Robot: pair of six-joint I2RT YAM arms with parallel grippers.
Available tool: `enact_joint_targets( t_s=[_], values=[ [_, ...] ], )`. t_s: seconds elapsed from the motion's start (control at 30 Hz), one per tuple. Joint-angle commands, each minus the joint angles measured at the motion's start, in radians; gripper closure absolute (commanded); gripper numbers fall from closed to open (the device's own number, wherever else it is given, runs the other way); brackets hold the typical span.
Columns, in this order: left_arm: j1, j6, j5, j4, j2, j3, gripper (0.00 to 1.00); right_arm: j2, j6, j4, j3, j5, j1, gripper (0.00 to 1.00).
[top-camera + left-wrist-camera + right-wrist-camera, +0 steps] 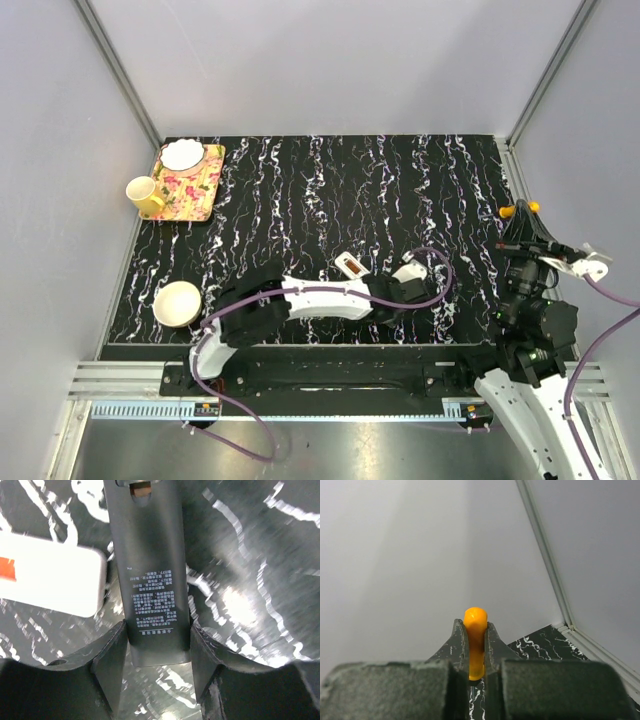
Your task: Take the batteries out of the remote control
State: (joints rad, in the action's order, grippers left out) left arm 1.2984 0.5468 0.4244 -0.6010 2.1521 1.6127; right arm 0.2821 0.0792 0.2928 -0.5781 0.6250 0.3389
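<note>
My left gripper point(157, 630) reaches over the middle of the black marbled table point(300, 190). Its jaws press on both sides of a dark remote control point(150, 555), which lies back up with small white print on it. An orange-brown spot point(140, 487) shows through a notch at the remote's far end; the batteries are otherwise hidden. A white oblong thing point(50, 580) with a red-orange patch lies just left of the remote, and also shows in the top view point(349, 265). My right gripper point(475, 625) hovers at the table's right edge, shut on a slim orange stick point(475, 650) with a rounded tip.
A floral tray point(200, 190) at the back left carries a white bowl point(181, 154). A yellow mug point(146, 195) stands on the tray. A cream bowl point(178, 303) sits near the front left edge. Grey walls enclose the table on three sides.
</note>
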Motion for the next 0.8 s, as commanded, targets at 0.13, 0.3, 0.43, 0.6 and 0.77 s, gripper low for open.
enact_joint_targets(
  t_s=[0.13,0.3,0.43,0.6,0.77],
  values=[
    [0.009,0.030,-0.027,0.174,-0.271,-0.397,1.00,0.086,0.059,0.005,0.007,-0.117,-0.003,1.00],
    [0.010,0.038,0.008,0.165,-0.311,-0.484,1.00,0.108,0.086,0.009,0.020,-0.148,-0.003,1.00],
    [0.004,0.027,0.028,0.148,-0.322,-0.511,1.00,0.127,0.094,0.014,0.026,-0.165,-0.001,1.00],
    [-0.014,-0.001,0.024,0.153,-0.337,-0.519,1.00,0.170,0.087,0.026,0.044,-0.215,-0.001,1.00],
    [-0.031,-0.106,-0.024,0.211,-0.385,-0.565,1.00,0.233,0.019,0.046,0.073,-0.375,-0.003,1.00]
  ],
)
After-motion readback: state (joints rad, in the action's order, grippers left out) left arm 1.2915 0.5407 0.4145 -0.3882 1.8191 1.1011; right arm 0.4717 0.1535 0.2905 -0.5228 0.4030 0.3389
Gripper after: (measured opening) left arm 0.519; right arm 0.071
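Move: The left fingers already grip the black remote by its rear end; its middle lies roughly 6 cm ahead of the hand and 3 cm to the right. The white remote lies askew about 10 cm ahead and 7 cm to the left, with its near end close beside the black one. The loose green battery is some 15 cm left and 1 cm ahead. From the raised right hand, the white remote is about 34 cm left, 7 cm ahead and 39 cm below. The black remote's left side comes against the near end of the white remote as the left hand, keeping its grip, carries it level to the left about 8 cm and slightly back, quick at first, then barely creeping. High over the table, the right hand still holds the orange screwdriver and moves forward, left and down, some 6 cm each, swinging counter-clockwise and tipping down 10 degrees or so. ##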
